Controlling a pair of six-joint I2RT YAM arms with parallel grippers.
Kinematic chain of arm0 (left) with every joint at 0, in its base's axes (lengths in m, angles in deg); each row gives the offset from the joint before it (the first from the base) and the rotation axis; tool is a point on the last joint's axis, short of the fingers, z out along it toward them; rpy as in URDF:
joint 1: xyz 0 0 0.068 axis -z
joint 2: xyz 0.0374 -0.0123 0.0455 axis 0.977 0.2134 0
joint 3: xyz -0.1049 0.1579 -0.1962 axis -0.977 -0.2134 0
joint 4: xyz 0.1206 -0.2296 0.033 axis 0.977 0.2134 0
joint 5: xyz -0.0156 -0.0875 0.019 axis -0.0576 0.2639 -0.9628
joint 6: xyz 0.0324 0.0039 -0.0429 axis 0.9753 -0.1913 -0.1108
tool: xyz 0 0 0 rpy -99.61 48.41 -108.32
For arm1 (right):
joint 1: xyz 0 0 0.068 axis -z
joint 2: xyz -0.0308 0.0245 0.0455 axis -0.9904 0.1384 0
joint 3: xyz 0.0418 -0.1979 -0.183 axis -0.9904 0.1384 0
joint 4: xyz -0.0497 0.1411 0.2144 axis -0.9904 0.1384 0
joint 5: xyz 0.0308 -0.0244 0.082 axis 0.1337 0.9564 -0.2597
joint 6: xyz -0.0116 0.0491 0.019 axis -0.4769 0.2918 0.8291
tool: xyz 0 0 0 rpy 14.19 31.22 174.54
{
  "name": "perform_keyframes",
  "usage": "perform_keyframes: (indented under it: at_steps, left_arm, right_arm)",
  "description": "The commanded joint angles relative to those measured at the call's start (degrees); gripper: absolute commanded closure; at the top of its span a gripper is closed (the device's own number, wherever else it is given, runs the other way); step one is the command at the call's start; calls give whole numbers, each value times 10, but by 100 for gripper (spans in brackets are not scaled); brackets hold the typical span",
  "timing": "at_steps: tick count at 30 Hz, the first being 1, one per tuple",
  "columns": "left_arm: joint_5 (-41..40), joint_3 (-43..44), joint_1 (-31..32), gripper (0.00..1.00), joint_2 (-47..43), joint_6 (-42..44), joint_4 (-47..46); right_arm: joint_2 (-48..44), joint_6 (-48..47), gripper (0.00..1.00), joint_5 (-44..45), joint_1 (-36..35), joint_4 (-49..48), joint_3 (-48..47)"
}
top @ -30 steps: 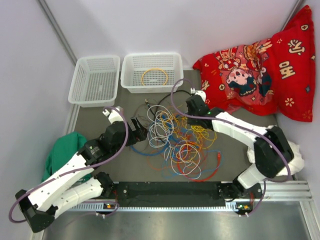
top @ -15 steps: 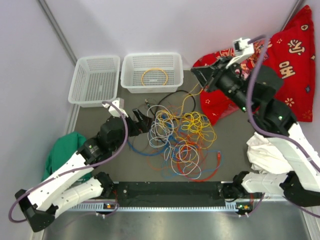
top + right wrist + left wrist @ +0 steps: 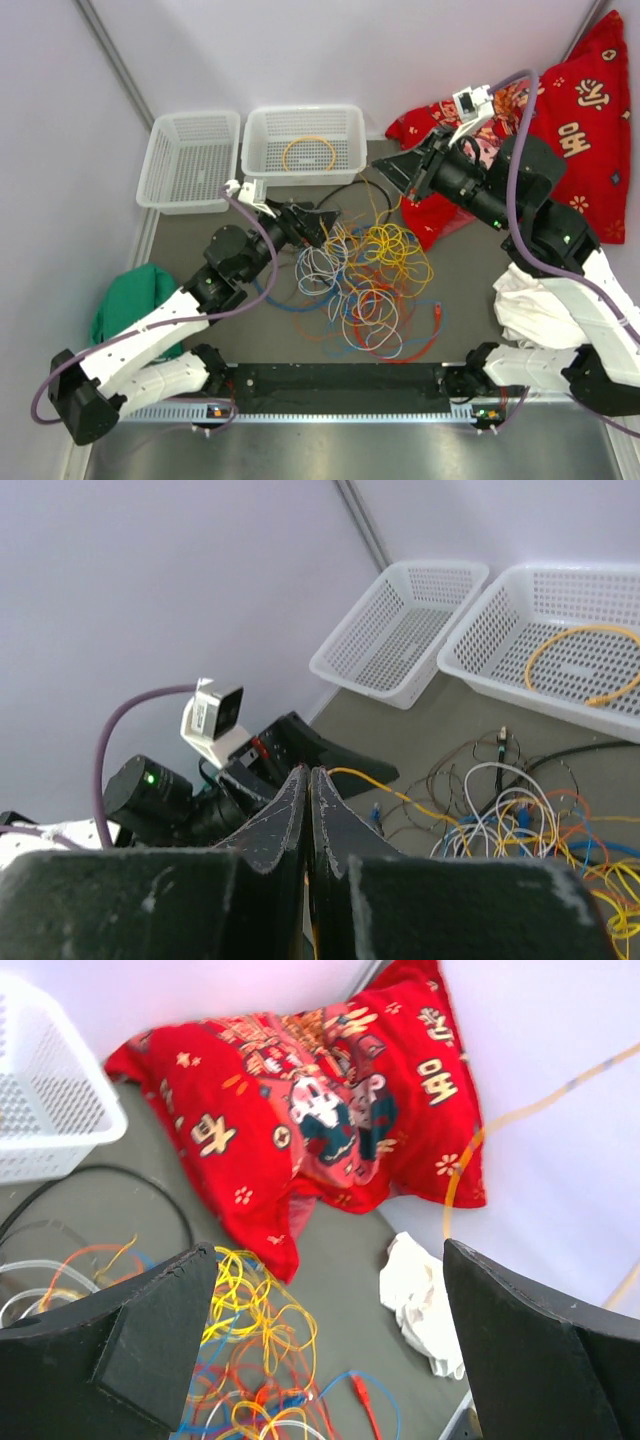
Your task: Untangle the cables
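The cables (image 3: 360, 285) lie in a tangled heap of yellow, orange, red, blue, white and black loops on the grey table. My right gripper (image 3: 390, 165) hangs raised above the heap's far side, shut on a yellow cable (image 3: 420, 798) that runs taut from its tips (image 3: 309, 773) down to the yellow loops (image 3: 395, 245). My left gripper (image 3: 320, 220) is at the heap's left edge, open, with nothing between its fingers (image 3: 150, 1340). Through that gap (image 3: 328, 1252) I see yellow loops (image 3: 250, 1305), a blue cable and a red plug (image 3: 362, 1396).
Two white baskets stand at the back: the left one (image 3: 190, 160) and the right one (image 3: 258, 150), which holds a coiled yellow cable (image 3: 308, 152). A red printed cushion (image 3: 560, 130) fills the back right. A white cloth (image 3: 525, 300) lies right, a green cloth (image 3: 125, 305) left.
My right arm has risen from the table and swung back, pulling the yellow cable up out of the heap. My left gripper has moved right to the heap's edge and opened fully.
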Motion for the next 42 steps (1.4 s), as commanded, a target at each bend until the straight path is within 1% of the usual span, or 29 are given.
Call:
perform_keyframes:
  at_steps: [1,4,7,8,9,10,11,12,13,14,15,16,18,19,21,24,27,28,29,32,33,35,37,39,40,42]
  left_arm:
    - [39,9,0,1,11,19,-107]
    - [29,10,0,1,17,23,-95]
    - [-47,12,0,1,12,27,-33]
    - [-92,21,-1,1,12,24,-12]
    - [-122,29,-1,1,10,23,53]
    - [-151,40,-1,1,11,14,93]
    - [-224,65,-1,1,13,4,135]
    - [-264,78,-1,1,18,-8,244]
    - [-302,90,-1,1,29,-45,290]
    - [-372,108,-5,1,34,-74,347]
    - [-388,116,-12,1,40,-105,397]
    - [-391,123,-30,1,48,-158,476]
    - [-373,121,-49,1,52,-199,527]
    - [-362,109,-66,1,50,-228,561]
    - [-322,91,-77,1,41,-247,575]
    - [-281,46,-85,1,17,-264,566]
    - [-247,10,-85,2,-10,-256,538]
    - [-245,-1,-85,2,-17,-257,535]
    - [-242,-7,-85,2,-24,-260,533]
    - [-230,-21,-85,3,-43,-267,534]
    - [-227,-25,-85,4,-50,-269,534]
    - [-211,-38,-85,4,-54,-270,533]
    - [-199,-49,-85,4,-54,-268,538]
    - [-185,-53,-85,5,-47,-265,543]
    - [-183,-53,-85,5,-44,-262,544]
    - [-186,-46,-85,5,-33,-251,546]
  right_arm:
    - [-40,16,100,-12,-1,-2,31]
    - [-58,15,100,-1,-1,2,59]
    - [-74,10,100,5,-1,2,87]
    - [-79,7,100,5,-1,2,95]
    - [-81,2,100,33,-1,2,110]
    - [-83,-7,100,45,-1,5,117]
    - [-82,-14,100,58,-1,5,122]
    - [-79,-21,100,83,-1,5,130]
    - [-64,-28,100,97,-1,9,130]
    - [-53,-32,100,112,1,6,123]
    - [-39,-38,100,114,4,-1,119]
    - [-13,-43,100,116,8,-7,112]
    - [20,-41,100,94,29,-28,75]
    - [55,-43,100,88,35,-37,62]
    - [92,-50,100,78,49,-58,8]
    - [183,-52,100,60,72,-63,-77]
    - [268,-55,100,57,93,-60,-160]
    - [287,-53,100,55,100,-59,-178]
    - [328,-52,100,55,106,-60,-213]
    - [383,-45,100,47,129,-68,-279]
    - [413,-39,100,44,142,-89,-289]
    - [437,-29,100,31,154,-123,-299]
    - [475,-7,100,13,172,-181,-306]
    - [506,29,100,8,184,-216,-318]
    - [542,42,100,-4,194,-243,-339]
    - [579,65,100,-11,199,-262,-370]
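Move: The right basket, where the right hand's held yellow cable is going, lies about 34 cm ahead of that hand, 12 cm to its left and 42 cm below. The left basket is some 27 cm farther left than the right basket, level with it. From the left hand, the blue cable's plug is roughly 2 cm ahead, 17 cm left and 31 cm below, with the white coil 3 cm ahead, 2 cm left and equally low. Right keeps pinching the yellow cable, carrying it 30 cm forward over the right basket; left, open, lowers leftward, tipping down. ##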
